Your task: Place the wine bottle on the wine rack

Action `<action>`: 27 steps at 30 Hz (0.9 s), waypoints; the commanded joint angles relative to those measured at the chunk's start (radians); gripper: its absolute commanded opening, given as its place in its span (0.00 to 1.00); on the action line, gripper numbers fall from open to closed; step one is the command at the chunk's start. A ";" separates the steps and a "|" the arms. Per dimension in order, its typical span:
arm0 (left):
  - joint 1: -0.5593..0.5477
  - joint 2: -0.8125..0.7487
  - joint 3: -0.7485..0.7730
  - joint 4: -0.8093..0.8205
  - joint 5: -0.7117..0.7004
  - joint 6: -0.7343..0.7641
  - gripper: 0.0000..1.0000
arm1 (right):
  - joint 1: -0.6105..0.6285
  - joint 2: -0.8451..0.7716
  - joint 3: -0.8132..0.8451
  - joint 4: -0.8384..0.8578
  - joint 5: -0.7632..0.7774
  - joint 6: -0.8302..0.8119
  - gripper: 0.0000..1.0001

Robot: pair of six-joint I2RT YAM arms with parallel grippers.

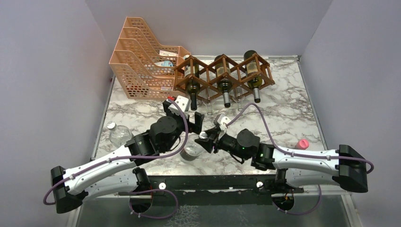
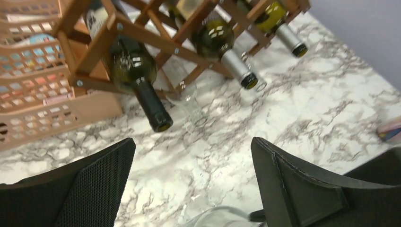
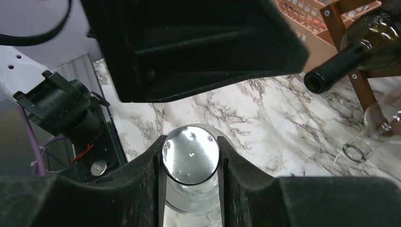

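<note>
The reddish-brown wooden wine rack stands at the back of the marble table and holds three dark bottles with their necks pointing toward me. It also shows in the left wrist view. My right gripper is shut on the silver cap of a clear glass bottle that leans to the right near the front centre. My left gripper is open and empty just behind that bottle, facing the rack. The bottle's rim shows low between the left fingers.
A peach-orange perforated tiered tray stands left of the rack. A second clear bottle stands at the left edge. Clear glass pieces lie under the rack's front. A pink object sits at the right.
</note>
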 commanded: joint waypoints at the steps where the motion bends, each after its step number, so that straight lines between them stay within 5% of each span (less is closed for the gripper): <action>1: 0.094 -0.012 -0.053 -0.065 0.162 -0.144 0.99 | -0.003 -0.049 -0.100 -0.162 0.036 0.098 0.01; 16: 0.443 0.116 -0.231 -0.002 0.618 -0.333 0.99 | -0.003 -0.249 -0.235 -0.241 0.061 0.179 0.01; 27: 0.526 0.119 -0.261 -0.102 0.609 -0.386 0.99 | -0.003 -0.167 -0.294 -0.172 0.003 0.193 0.01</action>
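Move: The clear bottle that my right hand grips by its cap leans over. Its middle is about 4 cm left of that hand, 1 cm back and 11 cm below. From my open left hand that middle lies some 7 cm back, about 1 cm left and 17 cm below. The neck of the leftmost racked bottle is about 15 cm ahead of the left hand and 1 cm left, and the middle racked bottle's neck 16 cm ahead and 12 cm right, both some 19 cm down. I drop my left hand about 17 cm with its fingers wide open, drifting a little left and forward and tipping them some 35 degrees further down, to come in close on the far side of the clear bottle. Meanwhile my right hand keeps its pinch on the cap and draws it about 5 cm right, then lowers it about 3 cm, laying the bottle over. ##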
